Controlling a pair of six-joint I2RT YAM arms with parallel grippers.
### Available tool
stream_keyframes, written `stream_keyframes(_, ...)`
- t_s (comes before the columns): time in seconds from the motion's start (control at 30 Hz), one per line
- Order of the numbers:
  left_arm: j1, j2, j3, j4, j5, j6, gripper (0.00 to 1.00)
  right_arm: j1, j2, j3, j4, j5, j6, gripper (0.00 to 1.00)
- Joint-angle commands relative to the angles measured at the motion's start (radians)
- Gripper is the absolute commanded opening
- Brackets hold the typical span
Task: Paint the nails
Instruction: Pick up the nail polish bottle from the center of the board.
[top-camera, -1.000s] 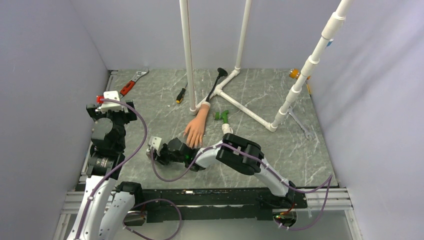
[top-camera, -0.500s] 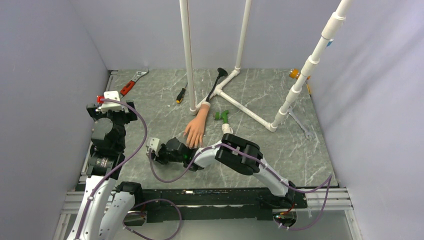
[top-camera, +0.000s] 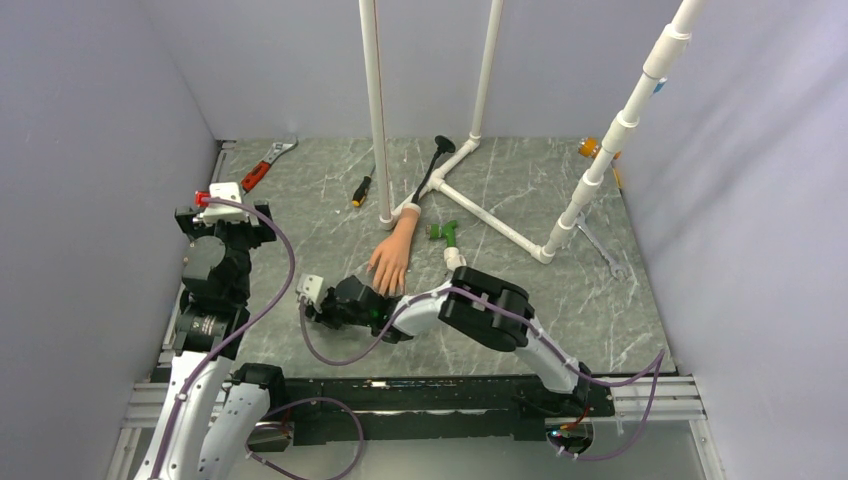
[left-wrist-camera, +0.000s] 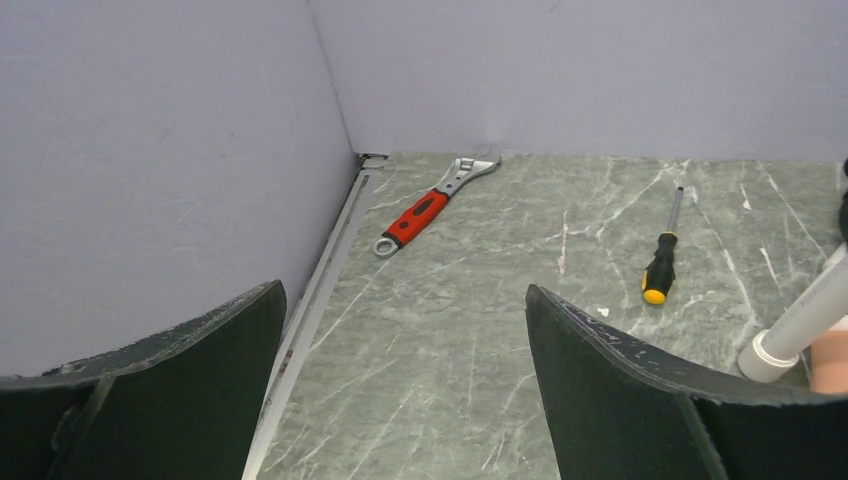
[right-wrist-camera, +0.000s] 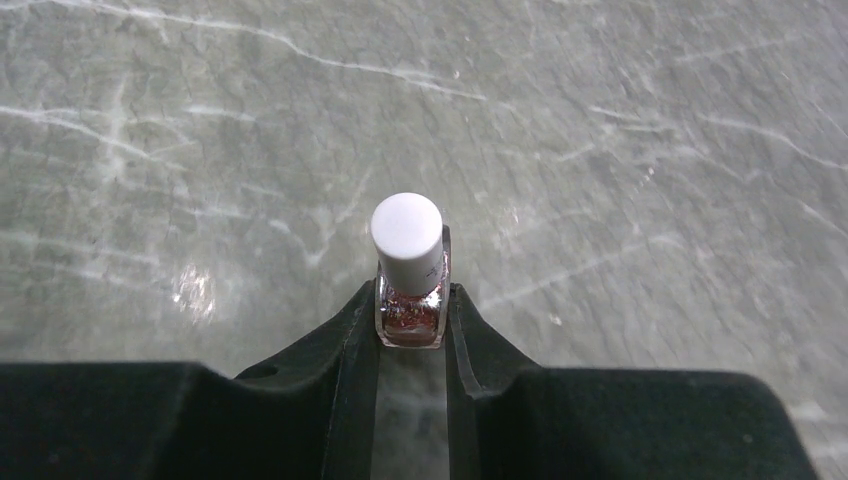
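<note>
A peach rubber hand (top-camera: 393, 256) with a white cuff lies on the table's middle, fingers toward the near edge. Its nails (top-camera: 385, 287) are too small to make out in the top view. My right gripper (right-wrist-camera: 411, 300) is shut on a small glass nail polish bottle (right-wrist-camera: 410, 318) holding reddish glittery polish, its white cap (right-wrist-camera: 407, 237) upright. The right wrist sits just left of the hand's fingertips. My left gripper (left-wrist-camera: 402, 290) hangs open over the table's left side, nothing between its fingers.
A red-handled wrench (left-wrist-camera: 425, 208) and a yellow-and-black screwdriver (left-wrist-camera: 660, 268) lie at the back left. A white pipe frame (top-camera: 378, 120) rises behind the hand. A green object (top-camera: 445, 233), a black tool (top-camera: 433, 167) and a grey spanner (top-camera: 600, 250) lie nearby.
The right arm's elbow has shifted slightly to the right while its wrist stays by the hand's fingertips. The left arm has not moved.
</note>
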Motion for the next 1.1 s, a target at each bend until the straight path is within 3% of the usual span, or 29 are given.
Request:
stream_keyframes(0.0, 0.009, -0.024, 0.028, 0.023, 0.08, 0.001, 0.93, 0.003, -0.192, -0.052, -0.053, 0.063, 0.045, 0.0)
stream_keyframes(0.4, -0.005, -0.026, 0.006, 0.043, 0.39, 0.007, 0.98, 0.003, -0.754, -0.267, -0.527, 0.019, 0.096, 0.0)
stream_keyframes(0.6, -0.13, -0.004, 0.023, 0.003, 0.494, 0.066, 0.99, 0.002, -1.056, -0.396, -0.658, -0.025, 0.142, 0.0)
stream_keyframes(0.73, -0.161, 0.033, 0.055, -0.049, 0.681, 0.067, 0.99, 0.002, -1.206, -0.451, -0.689, 0.003, 0.232, 0.0)
stream_keyframes(0.93, -0.161, 0.069, 0.178, -0.257, 1.048, 0.019, 0.98, -0.004, -1.36, -0.454, -0.846, 0.042, 0.299, 0.0)
stream_keyframes(1.07, -0.161, 0.014, 0.176, -0.286, 1.191, -0.057, 0.98, -0.091, -1.361, -0.355, -0.988, -0.07, 0.282, 0.0)
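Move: Between the right pads, at 0 cm, the nail polish bottle is already pinched and still down at the table. From this hand the rubber hand's fingertips lie some 18 cm to the right and 4 cm ahead, the small screwdriver about 25 cm to the right and level with it, all near its height. From the left hand the bottle lies about 8 cm back, 11 cm to the right and 29 cm below; the fingertips lie about 28 cm to its right, 4 cm back and 31 cm below. Lifting the pinched bottle off the table, the right arm climbs steeply about 23 cm while carrying it some 24 cm to the right and, less, back towards the base, its grip unchanged. Meanwhile the open, empty left hand swings about 19 cm to the right, finally drawing back a little, and turns some 60 degrees clockwise so that its fingers face across towards the right gripper. ##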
